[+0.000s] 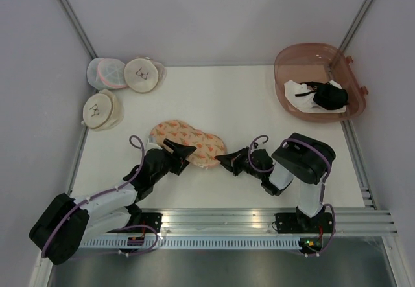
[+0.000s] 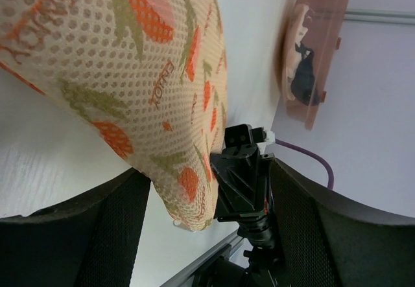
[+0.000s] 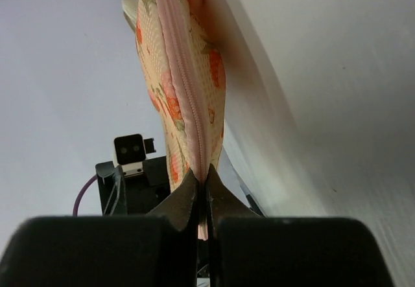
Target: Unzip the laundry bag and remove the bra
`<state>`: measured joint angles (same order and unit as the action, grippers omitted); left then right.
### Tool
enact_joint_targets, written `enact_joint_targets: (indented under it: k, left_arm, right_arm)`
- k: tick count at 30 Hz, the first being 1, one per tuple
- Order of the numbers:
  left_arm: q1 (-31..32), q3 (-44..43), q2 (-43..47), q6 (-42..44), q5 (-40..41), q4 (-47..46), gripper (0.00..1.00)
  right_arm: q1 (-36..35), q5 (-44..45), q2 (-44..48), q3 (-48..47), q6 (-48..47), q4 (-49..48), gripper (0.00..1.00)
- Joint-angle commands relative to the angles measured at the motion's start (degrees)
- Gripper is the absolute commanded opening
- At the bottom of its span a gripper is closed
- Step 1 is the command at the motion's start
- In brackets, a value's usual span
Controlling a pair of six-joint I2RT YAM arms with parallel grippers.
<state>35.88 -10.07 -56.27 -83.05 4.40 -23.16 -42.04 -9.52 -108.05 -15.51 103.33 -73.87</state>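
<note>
The peach laundry bag [image 1: 188,143] with carrot prints lies mid-table. My left gripper [image 1: 183,151] is open, its wide-apart fingers [image 2: 104,229] on either side of the bag's [image 2: 130,73] near left edge. My right gripper [image 1: 224,162] is shut at the bag's right end. In the right wrist view, the right gripper [image 3: 202,184] pinches the end of the pink zip [image 3: 183,80], which runs closed up the bag's [image 3: 155,99] edge. The right gripper also shows in the left wrist view [image 2: 243,177]. No bra is in view.
Two round cream pouches [image 1: 144,74] [image 1: 102,109] and a mesh pouch with pink trim [image 1: 105,72] sit at the back left. A brown tub [image 1: 285,67] at the back right holds a black garment [image 1: 329,96] and a white cloth [image 1: 299,96]. A metal rail [image 1: 259,219] runs along the front edge.
</note>
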Motion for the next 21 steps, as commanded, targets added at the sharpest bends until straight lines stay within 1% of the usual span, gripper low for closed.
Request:
enact_joint_targets:
  k: [1,2,6,12,15,18,19,20,21]
  left_arm:
    - [0.95,-2.67,-1.74,-3.53,-2.02,-3.49,0.78]
    - [0.95,-3.29,-1.39,-3.61,-2.64,-0.52,0.78]
    - [1.82,-4.87,-1.04,-3.09,-5.98,2.85,0.78]
    - [2.18,-3.56,-0.94,-3.09,-6.43,2.50,0.77]
    - [2.18,-3.38,-1.65,-2.39,-5.73,1.63,0.73]
    - [2.18,-3.56,-2.70,-1.33,-4.67,0.66,0.59]
    - [2.18,-3.47,-2.96,-1.16,-4.67,-0.13,0.46]
    - [2.18,-3.56,-2.88,-0.46,-4.67,-0.39,0.40]
    - [2.18,-3.73,-2.71,-0.10,-2.75,-0.31,0.35]
  right_arm:
    - [-1.29,2.48,-3.21,0.48,3.80,-24.82,0.00]
    - [-1.29,3.01,-3.92,0.65,4.07,-26.40,0.00]
    - [-1.38,2.75,-4.45,-0.05,4.07,-26.86,0.01]
    - [-1.73,0.21,-4.54,-3.12,3.11,-26.86,0.00]
    - [-1.90,-1.29,-4.45,-4.26,2.58,-26.86,0.01]
    - [-1.99,-2.26,-3.66,-4.44,2.05,-26.86,0.00]
    - [-1.99,-2.43,-3.49,-4.27,1.79,-26.86,0.01]
    - [-1.99,-2.61,-2.96,-4.18,1.44,-26.94,0.00]
    - [-1.99,-2.78,-2.87,-4.01,1.26,-26.86,0.00]
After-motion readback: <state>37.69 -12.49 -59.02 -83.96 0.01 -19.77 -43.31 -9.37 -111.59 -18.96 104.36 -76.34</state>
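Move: The laundry bag's right end, already pinched by the right fingers, has its free near corner about 5 cm to the left hand's right, 1 cm back and 1 cm lower. The bag's middle lies 6 cm ahead of the left hand, 2 cm to its left and 3 cm lower; the right fingertips are some 8 cm to its right, level fore and aft and 1 cm down. From the right hand that corner is about 2 cm left and 1 cm back, at the same height. The bag's pinched right end is carried about 2 cm to the left, towards the left hand, by the right fingers, which stay shut on the zip strip. To meet it, the left hand slides some 2 cm right and 1.5 cm back, turning slightly clockwise, then stays nearly in place as its wide-open fingers close to about half that gap around the corner beside the right fingertips. ##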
